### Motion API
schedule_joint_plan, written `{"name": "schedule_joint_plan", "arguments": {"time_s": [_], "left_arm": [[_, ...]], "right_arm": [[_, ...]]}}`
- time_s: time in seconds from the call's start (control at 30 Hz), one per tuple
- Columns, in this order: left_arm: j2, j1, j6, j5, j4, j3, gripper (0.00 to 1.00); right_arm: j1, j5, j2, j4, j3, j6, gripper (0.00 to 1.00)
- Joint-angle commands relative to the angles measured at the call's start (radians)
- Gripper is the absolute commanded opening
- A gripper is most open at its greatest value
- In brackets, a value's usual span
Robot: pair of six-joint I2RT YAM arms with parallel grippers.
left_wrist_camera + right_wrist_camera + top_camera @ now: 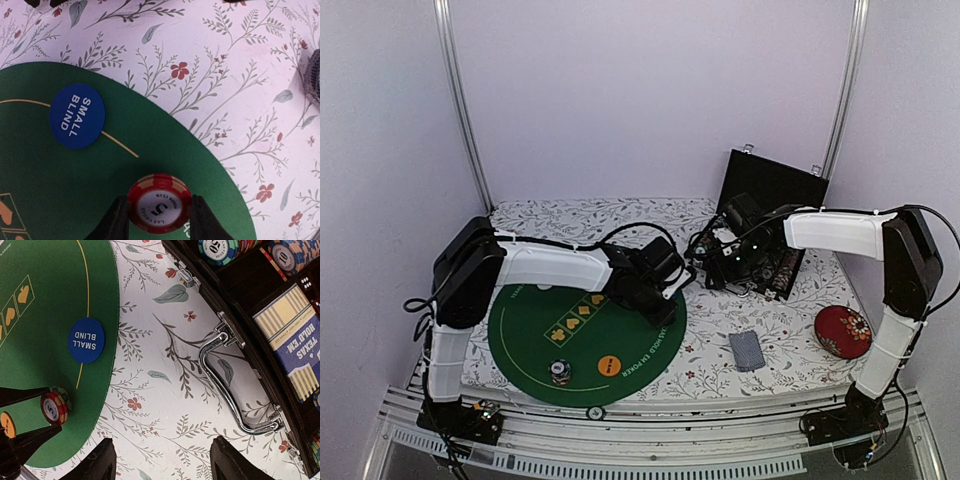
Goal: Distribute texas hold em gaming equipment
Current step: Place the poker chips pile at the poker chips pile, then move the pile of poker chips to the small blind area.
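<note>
My left gripper (159,200) is shut on a small stack of poker chips (159,206) topped by a red "5" chip, held low over the right rim of the green round mat (60,190). A blue SMALL BLIND button (77,122) lies flat on the mat just beyond it. The right wrist view shows the same held chips (53,408) and blue button (86,340). My right gripper (162,465) stands open over the floral cloth, between the mat and the black case (260,365), with nothing between its fingers. In the top view a blue-backed card deck (747,350) lies on the cloth.
The open case holds rows of chips (216,249) and a Texas Hold Em card box (292,347); its chrome handle (220,352) points at my right gripper. An orange button (610,365) and a chip stack (560,372) sit on the mat's near side. A red disc (842,332) lies at right.
</note>
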Motion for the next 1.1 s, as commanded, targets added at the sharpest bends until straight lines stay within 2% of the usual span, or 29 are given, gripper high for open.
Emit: {"name": "schedule_joint_plan", "arguments": {"time_s": [0.0,0.1,0.17,0.23,0.4,0.47,0.53,0.67,0.8,0.93,1.07], "left_arm": [[0.025,-0.006,0.017,0.008,-0.016,0.021,0.0],[0.026,-0.006,0.02,0.002,-0.02,0.02,0.0],[0.029,-0.005,0.02,-0.002,-0.02,0.023,0.06],[0.034,-0.005,0.021,0.001,-0.022,0.026,0.17],[0.01,-0.004,0.021,-0.003,-0.023,0.026,0.63],[-0.022,0.002,0.023,-0.024,-0.022,0.029,0.73],[-0.065,0.011,0.02,-0.038,-0.022,0.026,0.79],[-0.219,0.038,0.009,-0.023,0.015,-0.048,0.84],[-0.394,0.112,-0.034,-0.007,0.039,-0.203,0.84],[-0.56,0.233,-0.091,-0.045,0.062,-0.397,0.85],[-0.69,0.317,-0.116,-0.067,0.067,-0.506,0.85]], "right_arm": [[-0.002,-0.013,-0.03,0.006,0.004,0.0,0.66],[-0.001,-0.02,-0.031,0.004,0.004,-0.001,0.66],[-0.001,-0.022,-0.03,0.002,0.007,-0.001,0.66],[-0.002,-0.024,-0.029,-0.001,0.01,-0.002,0.67],[-0.002,-0.039,-0.036,-0.004,0.015,-0.01,0.69],[-0.002,-0.041,-0.041,-0.003,0.016,-0.014,0.69],[-0.002,-0.047,-0.045,-0.001,0.016,-0.016,0.7],[0.01,-0.098,-0.046,0.02,0.014,-0.011,0.71],[0.105,-0.104,-0.006,0.04,0.034,-0.026,0.79],[0.215,-0.089,0.097,0.024,0.115,-0.039,0.9],[0.283,-0.012,0.228,-0.035,0.232,-0.038,0.93]]}}
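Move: The left hand, gripping chips, has the poker chips pile right under its fingertips, about 2 cm down; from it the small blind button is some 8 cm ahead and 1 cm right, the big blind button 11 cm back and 11 cm left. From the open right hand that pile lies roughly 12 cm left, 3 cm back and 6 cm down; the case handle is 7 cm ahead and 4 cm right. Left fingers open off the chips, lifting about 14 cm and swinging left; right hand, opening, sweeps left towards them. ##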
